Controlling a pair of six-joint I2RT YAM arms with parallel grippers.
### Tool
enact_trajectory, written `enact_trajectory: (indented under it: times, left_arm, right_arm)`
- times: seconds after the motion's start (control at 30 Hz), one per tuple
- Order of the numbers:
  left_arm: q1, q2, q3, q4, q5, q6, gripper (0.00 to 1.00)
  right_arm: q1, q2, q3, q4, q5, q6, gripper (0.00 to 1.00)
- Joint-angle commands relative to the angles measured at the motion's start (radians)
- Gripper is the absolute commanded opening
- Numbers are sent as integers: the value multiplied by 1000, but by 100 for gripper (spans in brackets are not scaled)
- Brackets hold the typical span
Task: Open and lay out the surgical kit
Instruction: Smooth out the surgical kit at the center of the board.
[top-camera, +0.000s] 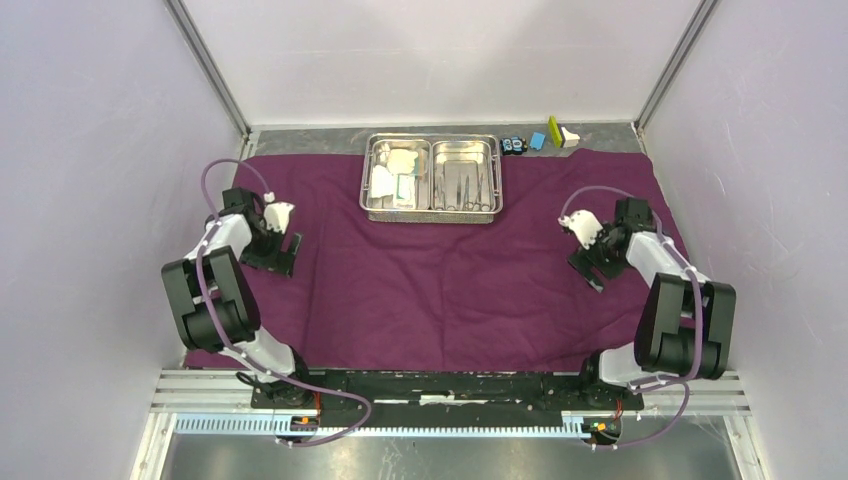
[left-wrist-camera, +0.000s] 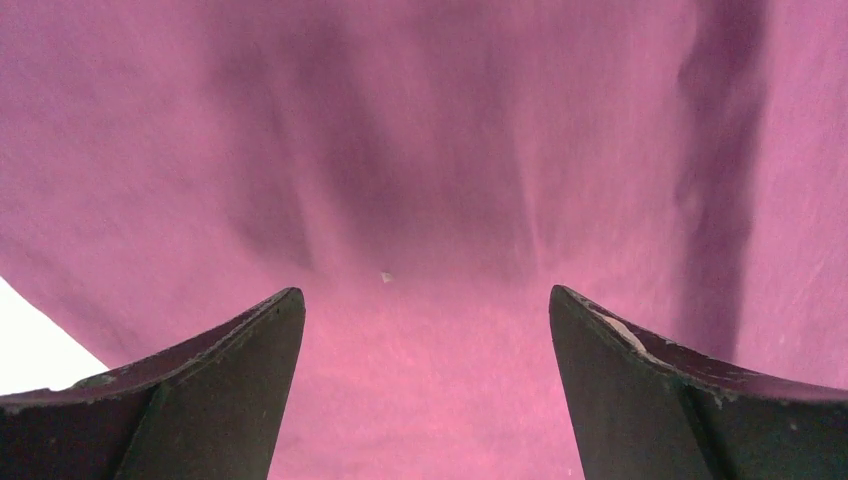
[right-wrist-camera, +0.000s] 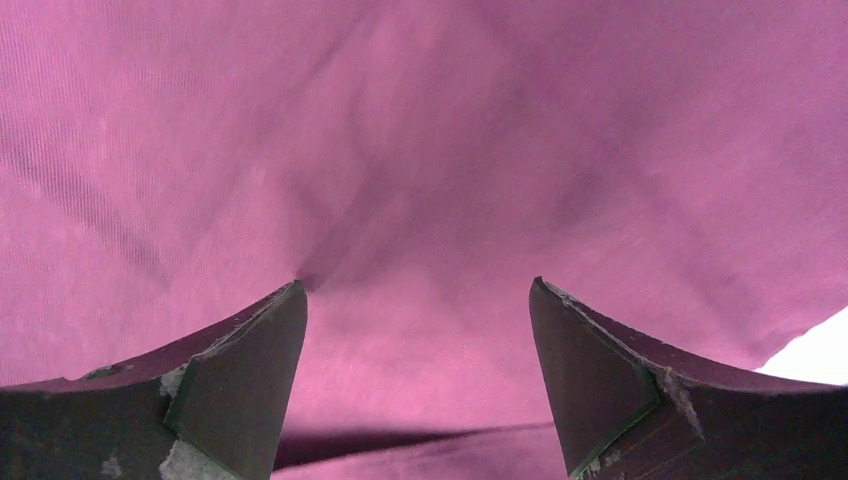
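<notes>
The plum-purple cloth (top-camera: 440, 290) lies spread over the table. At its far middle stands the steel tray (top-camera: 433, 208): white packet and gauze pads (top-camera: 395, 175) fill its left compartment, slim steel instruments (top-camera: 465, 185) its right. My left gripper (top-camera: 278, 262) hangs open over the cloth's left part, close above the fabric (left-wrist-camera: 430, 180), nothing between its fingers. My right gripper (top-camera: 590, 272) is open over the cloth's right part, and its wrist view shows only wrinkled cloth (right-wrist-camera: 420, 180) with a fold under the jaws.
Small blue and yellow-green blocks (top-camera: 541, 136) sit behind the tray at the back edge. White walls and metal posts close in the table on three sides. The cloth's edge shows at the lower left of the left wrist view and lower right of the right wrist view.
</notes>
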Motion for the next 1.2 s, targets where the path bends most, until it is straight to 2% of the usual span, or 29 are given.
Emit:
enact_trajectory:
  times: [0.0, 0.23, 0.63, 0.9, 1.17]
  left_arm:
    - [29, -133, -87, -40, 1, 146, 97]
    - [99, -186, -232, -26, -103, 288, 97]
    - [270, -104, -312, 54, -245, 456, 94]
    - [275, -175, -372, 41, -265, 503, 94]
    - [275, -257, -242, -90, -147, 429, 96]
  right_arm:
    - [-48, -111, -89, -88, 51, -155, 88]
    - [-120, -222, -231, -129, 184, -270, 88]
    - [-277, -290, -323, -125, 326, -397, 88]
    - [-296, -398, -366, -181, 383, -429, 88]
    - [-325, -514, -385, -247, 442, -459, 88]
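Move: The cloth's near left corner lies about 25 cm back and 16 cm left of the left hand. Its left edge is some 13 cm directly left, and the tray's middle 25 cm ahead and 44 cm right. The near right corner lies about 23 cm back and 27 cm right of the right hand, with the right edge some 25 cm straight right and the tray 26 cm ahead, 44 cm left. The cloth is about 2 cm below both hands. Both open hands drag fingertips over the cloth, back and outward towards its near corners, left 12 cm, right 18 cm. ##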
